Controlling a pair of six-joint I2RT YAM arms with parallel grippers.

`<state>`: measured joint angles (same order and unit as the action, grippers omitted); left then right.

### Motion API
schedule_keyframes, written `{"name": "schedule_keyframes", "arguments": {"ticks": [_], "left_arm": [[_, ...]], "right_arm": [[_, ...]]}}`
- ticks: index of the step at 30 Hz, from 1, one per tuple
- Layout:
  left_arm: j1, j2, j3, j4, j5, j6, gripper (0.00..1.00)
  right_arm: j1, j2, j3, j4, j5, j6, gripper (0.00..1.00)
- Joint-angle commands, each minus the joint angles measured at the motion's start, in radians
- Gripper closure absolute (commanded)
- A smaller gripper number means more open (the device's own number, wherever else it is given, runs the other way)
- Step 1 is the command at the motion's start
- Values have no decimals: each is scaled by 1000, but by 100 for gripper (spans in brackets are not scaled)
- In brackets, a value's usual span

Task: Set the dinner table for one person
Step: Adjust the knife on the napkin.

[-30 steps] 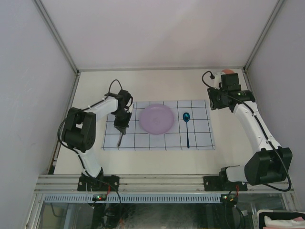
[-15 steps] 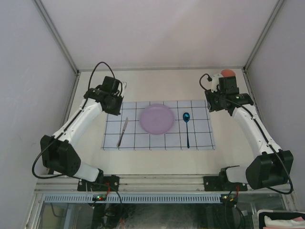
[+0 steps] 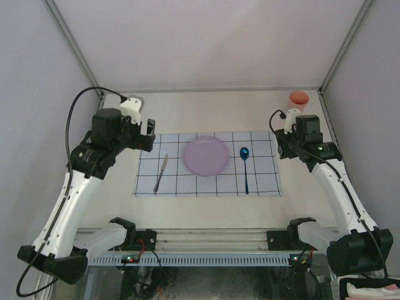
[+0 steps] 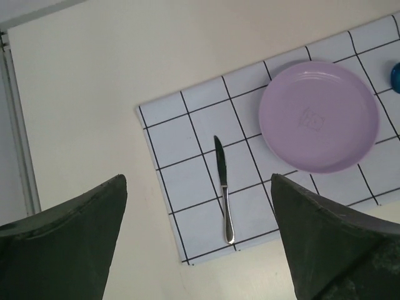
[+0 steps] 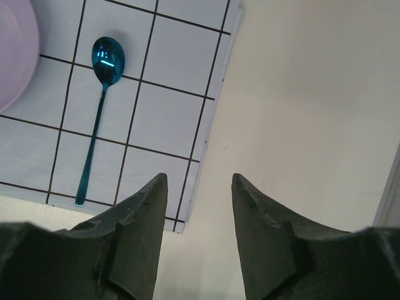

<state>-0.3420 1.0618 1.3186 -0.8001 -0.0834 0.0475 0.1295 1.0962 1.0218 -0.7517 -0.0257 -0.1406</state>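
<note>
On the off-white dinner table (image 3: 206,112) lies a grid-patterned cloth (image 3: 262,181). A purple plate (image 3: 205,156) sits at its middle. A silver knife (image 3: 161,172) lies left of the plate and a blue spoon (image 3: 245,165) right of it. My left gripper (image 3: 146,134) hangs high over the cloth's back left corner, wide open and empty; its wrist view looks down on the knife (image 4: 222,187) and plate (image 4: 319,115). My right gripper (image 3: 284,149) hovers by the cloth's right edge, open with nothing between its fingers, the spoon (image 5: 108,59) to its left.
An orange cup (image 3: 299,99) stands upright in the table's back right corner, behind the right gripper. Aluminium rails (image 3: 206,90) and white walls close the table in at the back and sides. Both arm bases sit at the near edge.
The left gripper opened wide and rose back to the left. The right gripper drew back from the cup toward the cloth's edge.
</note>
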Motion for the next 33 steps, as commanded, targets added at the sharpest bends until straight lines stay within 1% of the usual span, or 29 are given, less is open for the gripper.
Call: {"name": "schedule_keyframes", "arguments": {"ticks": [1,2,3,4,6,8,12,15,18,21,22,23,24,27,28,30,33], "left_arm": [[4,-9,-105,9,40,-42,0],[4,20,-115,-27,-14,-87,0],[4,60,-142,-61,-41,-121,1],[4,67,-180,-71,-53,-137,1],[2,31,-282,-22,-63,-145,3],[-4,4,-353,28,-67,-155,3],[-30,17,-411,62,-79,-162,3],[-30,13,-429,79,-96,-118,2],[-32,11,-455,89,-52,-121,2],[-31,4,-478,138,-16,-148,2],[-32,1,-483,145,-6,-149,2],[-32,1,-480,144,5,-142,2],[-33,1,-479,139,11,-137,2],[-34,-6,-497,169,33,-147,1],[-34,-5,-512,184,44,-154,0],[-33,8,-540,211,55,-168,0],[-33,73,-548,220,64,-201,0]], "right_arm": [[-32,-53,-18,42,-15,0,54],[-37,-63,-24,48,-21,-2,54],[-43,-73,-31,55,-27,-5,54],[-47,-85,-37,60,-36,-8,54],[-49,-104,-41,59,-51,-23,54],[-51,-124,-40,49,-63,-46,54],[-53,-158,-35,19,-81,-74,53],[-54,-154,-6,-22,-58,-40,52],[-54,-138,17,-61,-44,5,51],[-65,-124,39,-111,-32,31,37],[-91,-132,47,-128,-79,9,34],[-123,-144,55,-156,-140,-22,28],[-150,-157,60,-168,-189,-41,17],[-185,-169,106,-202,-188,-32,3],[-198,-173,116,-207,-187,-30,1],[-226,-187,116,-214,-192,-41,0],[-275,-198,114,-214,-229,-39,0]]}}
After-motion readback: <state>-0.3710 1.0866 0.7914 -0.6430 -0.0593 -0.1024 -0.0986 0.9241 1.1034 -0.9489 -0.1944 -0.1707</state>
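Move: The knife lies far below the empty left hand, about 28 cm down, 4 cm back towards the base and 3 cm to its right. From the knife the plate's middle is some 20 cm to the right and 8 cm farther out; the napkin under both is centred roughly 21 cm right of the knife and 4 cm farther out. From the right hand the knife lies about 50 cm to the left, 3 cm back and 16 cm down. With its fingers kept wide open, the left hand comes down about 19 cm towards the knife and draws back some 4 cm, its fingers tipping about 25 degrees more steeply down; nearly all the drop comes early, after which the hand almost hovers, easing slightly right and sinking a little more at the end, still clear of the knife. Off the napkin's right side, the right hand rises and backs off a few centimetres, slips right away from the spoon and opens from half to fully wide, touching nothing. ##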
